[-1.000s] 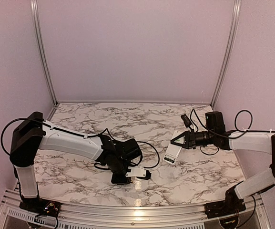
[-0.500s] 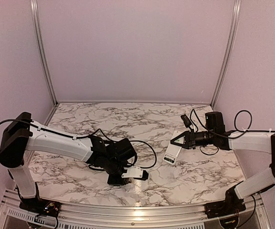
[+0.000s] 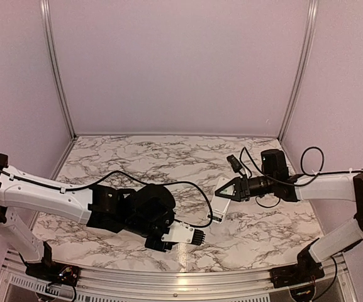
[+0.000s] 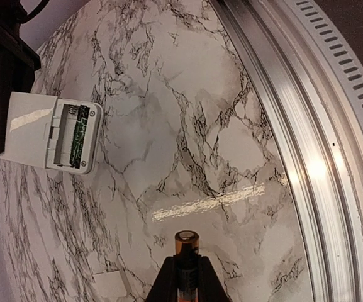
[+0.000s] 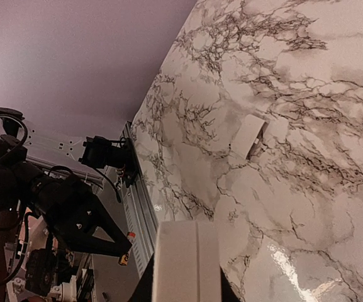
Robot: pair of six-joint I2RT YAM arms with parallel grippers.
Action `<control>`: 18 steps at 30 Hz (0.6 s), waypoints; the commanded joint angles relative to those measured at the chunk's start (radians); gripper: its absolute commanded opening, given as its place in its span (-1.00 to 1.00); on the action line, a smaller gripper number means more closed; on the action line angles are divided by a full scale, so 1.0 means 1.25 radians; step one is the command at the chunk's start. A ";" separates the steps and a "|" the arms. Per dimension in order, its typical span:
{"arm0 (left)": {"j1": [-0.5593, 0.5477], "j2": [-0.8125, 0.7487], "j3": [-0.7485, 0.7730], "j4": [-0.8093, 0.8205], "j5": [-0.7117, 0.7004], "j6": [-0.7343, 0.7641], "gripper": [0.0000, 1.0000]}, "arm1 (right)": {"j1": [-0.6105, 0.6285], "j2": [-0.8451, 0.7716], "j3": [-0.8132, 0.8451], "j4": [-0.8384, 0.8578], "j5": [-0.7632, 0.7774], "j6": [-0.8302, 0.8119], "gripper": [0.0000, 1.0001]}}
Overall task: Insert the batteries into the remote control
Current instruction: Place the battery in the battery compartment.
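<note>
My left gripper (image 4: 186, 267) is shut on a dark battery (image 4: 186, 246), whose copper-banded end sticks out past the fingertips above the marble. In the top view the left gripper (image 3: 198, 238) hovers near the table's front edge. The right gripper (image 3: 227, 189) is shut on the white remote control (image 3: 214, 209) and holds it tilted off the table. The left wrist view shows the remote control (image 4: 36, 129) with its back compartment open. One battery (image 4: 78, 135) sits in one slot; the slot beside it is bare. In the right wrist view the remote control (image 5: 186, 261) fills the right gripper (image 5: 185, 280).
A small white cover piece (image 5: 247, 134) lies flat on the marble table (image 3: 168, 157), also low in the left wrist view as the cover piece (image 4: 109, 283). An aluminium rail (image 4: 294, 126) runs along the near table edge. Cables hang by both wrists.
The left arm has risen and moved slightly right, its gripper turning with the battery in it. The right gripper has shifted left with the remote control.
</note>
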 commanded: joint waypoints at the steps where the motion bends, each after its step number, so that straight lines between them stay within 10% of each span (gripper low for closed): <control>1: -0.030 -0.073 -0.019 0.067 -0.069 0.021 -1.00 | 0.052 0.024 0.011 0.094 0.004 0.060 -1.00; 18: -0.043 -0.007 0.116 -0.151 -0.275 -0.027 -1.00 | 0.164 0.126 0.000 0.329 0.056 0.243 -1.00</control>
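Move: My left hand, already gripping the battery, is bound for the open battery compartment, about 7 cm ahead, 14 cm right and at nearly its own height. The battery already loaded sits at its near end, about 1 cm back of its middle. The battery cover lies on the table, some 12 cm ahead of my left hand, roughly in line sideways and 12 cm lower. From my right hand, holding the remote, the compartment is about 8 cm back, 4 cm left and 4 cm lower. I bring the two together: my left hand first lifts the battery about 4 cm, then eases some 2 cm forward, its fingers tipping roughly 10 degrees toward pointing forward. Meanwhile my right hand carries the remote about 5 cm left and 2 cm back, turning it slightly, to meet the battery. Both grips hold. ##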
